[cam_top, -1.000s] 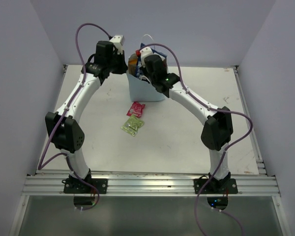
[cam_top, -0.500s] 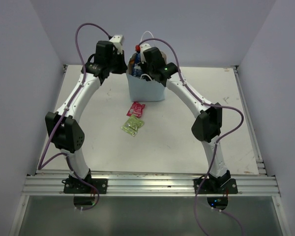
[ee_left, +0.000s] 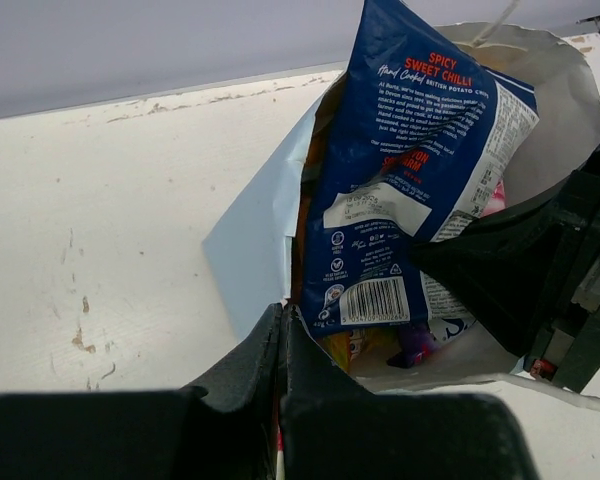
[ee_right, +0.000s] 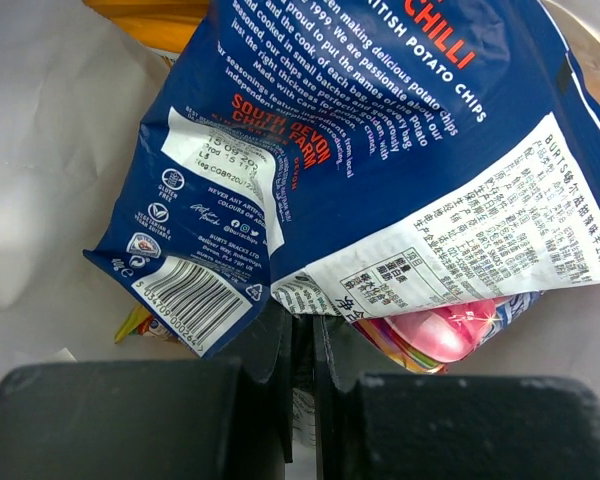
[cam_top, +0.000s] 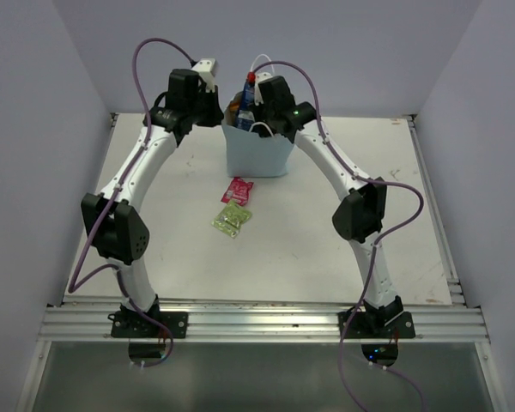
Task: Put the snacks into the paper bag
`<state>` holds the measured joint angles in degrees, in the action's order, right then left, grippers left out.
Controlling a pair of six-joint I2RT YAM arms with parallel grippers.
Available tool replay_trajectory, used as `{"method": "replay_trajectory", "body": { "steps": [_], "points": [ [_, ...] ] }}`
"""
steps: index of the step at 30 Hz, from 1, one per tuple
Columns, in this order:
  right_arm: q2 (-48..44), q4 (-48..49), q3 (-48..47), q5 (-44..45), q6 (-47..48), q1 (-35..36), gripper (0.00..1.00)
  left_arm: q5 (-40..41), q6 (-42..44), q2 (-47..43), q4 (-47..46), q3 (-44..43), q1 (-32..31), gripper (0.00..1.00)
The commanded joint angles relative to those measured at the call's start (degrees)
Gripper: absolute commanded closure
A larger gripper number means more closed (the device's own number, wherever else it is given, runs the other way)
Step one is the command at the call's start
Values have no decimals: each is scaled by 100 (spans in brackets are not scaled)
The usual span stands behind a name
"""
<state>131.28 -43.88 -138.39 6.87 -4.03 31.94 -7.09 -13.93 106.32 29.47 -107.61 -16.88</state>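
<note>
The pale blue-grey paper bag (cam_top: pixel 259 160) stands upright at the back of the table. My left gripper (cam_top: pixel 218 115) is shut on its left rim, seen as the bag wall (ee_left: pixel 242 248) running into the shut fingers (ee_left: pixel 250 370). My right gripper (ee_right: pixel 302 335) is shut on the bottom edge of a blue-white chip packet (ee_right: pixel 380 150). That packet (ee_left: pixel 410 150) hangs tilted in the bag's mouth (cam_top: pixel 246 96). Orange (ee_right: pixel 150 15), pink-red (ee_right: pixel 450 335) and purple (ee_left: pixel 416 346) snacks lie inside. A pink sachet (cam_top: pixel 239 190) and a green sachet (cam_top: pixel 232 219) lie on the table in front.
The white table (cam_top: pixel 378 223) ends at a raised metal rail (cam_top: pixel 257 319) near the arm bases. Grey walls close in at the back and both sides. The bag's thin white handle (cam_top: pixel 263 129) loops up near the right wrist. The right arm's black body (ee_left: pixel 540 270) crowds the bag's right side.
The right arm has moved down over the bag, carrying the blue-white packet lower into its mouth. The left arm and both sachets have stayed put.
</note>
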Motion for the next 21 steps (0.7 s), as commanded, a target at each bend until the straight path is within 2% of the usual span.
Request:
{"method": "replay_trajectory", "body": {
  "steps": [1, 5, 6, 7, 9, 10, 13, 16, 21],
  "points": [
    [713, -1140, 84, 140, -150, -268, 95, -29, 5, -33, -443, -436, 62, 100],
    [969, -1334, -486, -186, -405, -259, 95, -55, -13, 20, -451, -489, 62, 100],
    [926, -1273, -522, -273, -475, -259, 89, -47, -13, 29, -451, -480, 62, 100],
    [760, -1098, -549, -370, -484, -259, 78, -47, -13, 38, -443, -480, 54, 100],
    [566, -939, -654, -388, -502, -259, 75, -47, -22, 46, -451, -497, 62, 100],
    [356, -799, -689, -432, -493, -259, 66, -47, -30, 55, -460, -515, 62, 100],
    [12, -693, -900, -538, -493, -259, 48, -64, -65, 99, -469, -559, 62, 100],
    [-585, -614, -892, -679, -485, -259, 42, -73, -57, 126, -451, -612, 62, 100],
    [-1805, -297, -119, -670, -178, -250, 35, -108, -74, 152, -443, -621, 62, 100]
  ]
}}
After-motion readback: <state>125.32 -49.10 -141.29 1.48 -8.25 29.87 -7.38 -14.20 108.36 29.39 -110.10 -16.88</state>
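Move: The right hand still pinches the lower part of the blue chip packet inside the paper bag. The bag's middle lies about 2 cm ahead of the hand and 8 cm below, with no sideways offset. The packet's middle sits some 4 cm ahead, 2 cm left and 3 cm higher. On the table, 22 cm down, the red packet is roughly 12 cm back and 7 cm left. From the left hand, the bag's middle is about 4 cm ahead, 10 cm right, 14 cm below. The right fingers let go of the blue packet: after easing less than 1 cm forward and left into the bag, they open to well over half. The hand then draws up out of the bag, speeding up, by some 6 cm, and swings about 2 cm back and 2 cm right, rolling slightly. The left hand keeps its shut fingers at the bag's left rim. ##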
